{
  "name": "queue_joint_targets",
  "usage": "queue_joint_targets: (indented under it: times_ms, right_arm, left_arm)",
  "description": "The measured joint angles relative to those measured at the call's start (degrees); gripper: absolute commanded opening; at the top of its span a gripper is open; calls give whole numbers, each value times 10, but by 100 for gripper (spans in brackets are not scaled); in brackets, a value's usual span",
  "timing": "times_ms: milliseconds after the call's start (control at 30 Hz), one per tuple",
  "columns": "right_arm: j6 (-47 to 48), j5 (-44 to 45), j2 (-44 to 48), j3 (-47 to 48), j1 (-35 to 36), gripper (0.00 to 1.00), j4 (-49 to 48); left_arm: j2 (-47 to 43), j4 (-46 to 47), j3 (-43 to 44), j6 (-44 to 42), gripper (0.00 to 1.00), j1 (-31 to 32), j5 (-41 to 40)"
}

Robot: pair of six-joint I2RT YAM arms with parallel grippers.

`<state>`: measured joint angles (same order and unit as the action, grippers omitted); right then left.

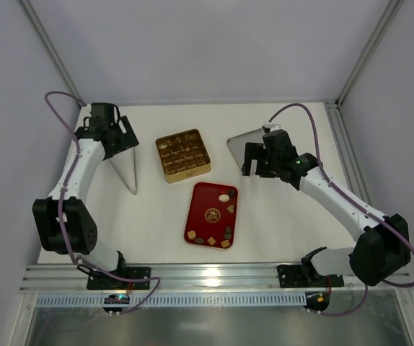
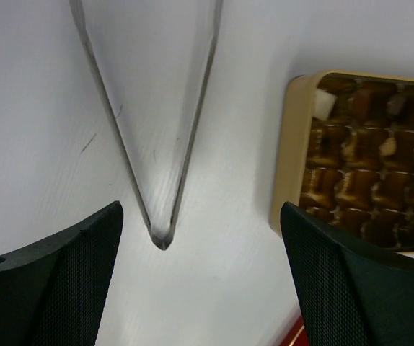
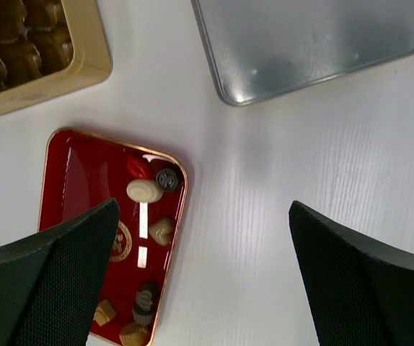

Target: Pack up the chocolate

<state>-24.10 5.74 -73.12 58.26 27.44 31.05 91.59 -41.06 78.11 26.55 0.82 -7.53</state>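
Observation:
Several chocolate pieces (image 1: 226,196) lie on the red tray (image 1: 205,198). In the right wrist view I see a cream oval (image 3: 144,190), a dark round piece (image 3: 166,179), a tan piece (image 3: 161,231) and more near the tray's lower corner (image 3: 146,297). The gold grid box (image 1: 182,155) holds a few pieces, among them a cream one (image 2: 325,105). My left gripper (image 1: 122,138) (image 2: 200,288) is open over the metal tongs, left of the gold box (image 2: 293,151). The right gripper (image 1: 254,160) (image 3: 203,281) is open too, above the table just right of the red tray (image 3: 66,173). Neither holds anything.
A pair of metal tongs (image 1: 126,171) (image 2: 156,122) lies left of the gold box, its tip below my left fingers. A silver lid (image 1: 244,146) (image 3: 315,43) rests at the back right, partly under the right gripper. Walls enclose the table on three sides.

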Motion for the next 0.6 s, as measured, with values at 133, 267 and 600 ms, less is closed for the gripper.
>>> queue_joint_targets:
  times_ms: [133, 267, 600]
  right_arm:
    - [0, 8, -71, 64, -39, 91, 3]
    - [0, 6, -160, 144, -116, 85, 23]
    - [10, 5, -474, 433, -218, 64, 86]
  left_arm:
    - [-70, 1, 14, 1, 87, 20, 37]
    - [-110, 5, 10, 11, 86, 75, 73]
    - [-103, 29, -3, 66, 86, 254, 128]
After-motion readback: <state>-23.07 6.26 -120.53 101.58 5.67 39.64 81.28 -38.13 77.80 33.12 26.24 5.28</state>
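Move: From the right hand, the middle of the silver tray lies about 15 cm ahead and 4 cm right, some 14 cm down; the brown box is 10 cm ahead and 22 left, the red tray 8 cm back and 13 left. From the left hand, the box is level and about 17 cm right, 12 cm down, the silver tray 6 cm ahead and 44 right, the red tray 17 back and 28 right; the tongs lie just below, 2 cm back and 3 left. The right hand reaches quickly forward some 20 cm and about 11 cm to its right, sinking late by about 7 cm towards the silver tray's right edge, while its wrist turns clockwise, tips further down and its wide-open fingers close by about a third without gripping anything. Meanwhile the left hand, already clear of the tongs, swings about 20 cm right towards the brown box, first rising some 8 cm and then drawing back a little, its wrist turning clockwise and its fingers staying open and empty. ##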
